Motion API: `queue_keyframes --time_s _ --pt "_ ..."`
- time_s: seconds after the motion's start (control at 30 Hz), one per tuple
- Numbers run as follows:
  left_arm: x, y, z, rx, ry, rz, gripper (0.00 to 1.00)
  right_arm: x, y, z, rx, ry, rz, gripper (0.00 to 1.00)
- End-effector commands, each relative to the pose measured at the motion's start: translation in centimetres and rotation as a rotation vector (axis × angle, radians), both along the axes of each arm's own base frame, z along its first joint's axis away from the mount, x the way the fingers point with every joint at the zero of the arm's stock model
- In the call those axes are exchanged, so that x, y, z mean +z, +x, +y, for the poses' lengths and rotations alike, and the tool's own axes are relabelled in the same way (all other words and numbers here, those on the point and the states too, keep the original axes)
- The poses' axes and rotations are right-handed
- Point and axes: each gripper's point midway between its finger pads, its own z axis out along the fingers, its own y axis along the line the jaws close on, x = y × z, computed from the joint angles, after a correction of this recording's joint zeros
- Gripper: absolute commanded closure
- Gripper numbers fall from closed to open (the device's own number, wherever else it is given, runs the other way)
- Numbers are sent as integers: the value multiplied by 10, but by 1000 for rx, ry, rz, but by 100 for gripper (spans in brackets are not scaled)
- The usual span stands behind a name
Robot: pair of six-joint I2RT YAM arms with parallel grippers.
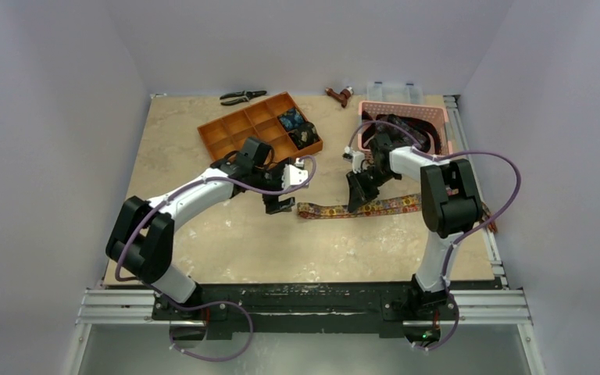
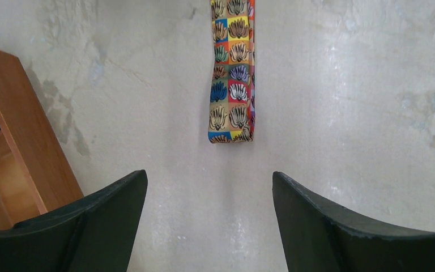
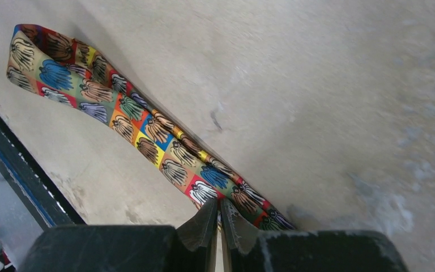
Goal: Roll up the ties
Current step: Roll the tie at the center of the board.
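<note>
A tie (image 1: 359,208) with a busy orange, yellow and red print lies flat as a long strip on the table. In the right wrist view this tie (image 3: 119,110) runs diagonally, and my right gripper (image 3: 220,208) is shut on its edge. In the top view my right gripper (image 1: 357,203) stands over the middle of the strip. My left gripper (image 1: 280,205) is open, just left of the strip's left end. In the left wrist view the tie's end (image 2: 232,85) lies ahead of the open left gripper (image 2: 209,184), apart from both fingers (image 2: 96,221). Dark rolled ties (image 1: 297,127) sit in the orange tray.
The orange tray (image 1: 238,131) with square compartments stands behind the left gripper, and its wall (image 2: 17,136) shows at the left of the left wrist view. A pink basket (image 1: 430,116) holds dark fabric at back right. Pliers (image 1: 242,97) and a clear box (image 1: 394,91) lie at the back edge.
</note>
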Motion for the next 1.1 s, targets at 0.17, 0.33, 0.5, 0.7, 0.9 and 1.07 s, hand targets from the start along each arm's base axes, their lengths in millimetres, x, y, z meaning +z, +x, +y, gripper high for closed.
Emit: queue_keyframes --time_s 0.17,0.33,0.5,0.7,0.9,1.07 --pt "8 -4 -41 41 -273 101 23 -7 -13 -34 49 -115 -5 92" --pt "-23 -11 -37 13 -247 112 26 -7 -12 -32 20 -109 -4 92" --pt "-47 -18 -35 19 -209 149 30 -8 -8 -31 -7 -108 6 92" --pt "-14 -15 -48 43 -276 106 34 -9 -5 -24 -23 -87 25 92" --pt "-60 -13 -49 133 -232 235 44 -9 -4 -21 -26 -85 21 91" --pt "-46 -10 -52 111 -258 198 64 -10 -4 -9 -12 -70 21 91"
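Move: The folded left end of the tie lies roughly 4 cm to the right of my left hand, 2 cm nearer me and some 8 cm below. The wooden tray is about 16 cm ahead of that hand and 6 cm to its left, its middle some 7 cm lower. From my right hand, whose shut fingertips are already on the tie, that end is about 12 cm to the left and 1 cm back, at fingertip height. I swing my left hand right, then bring it down about 7 cm in all and a little back to the tie's folded end, tilting the fingers flatter (some 20 degrees) and closing them about half way, one on each side of the tie. My right hand slides roughly 2 cm right, then stays with its shut tips on the tie. ##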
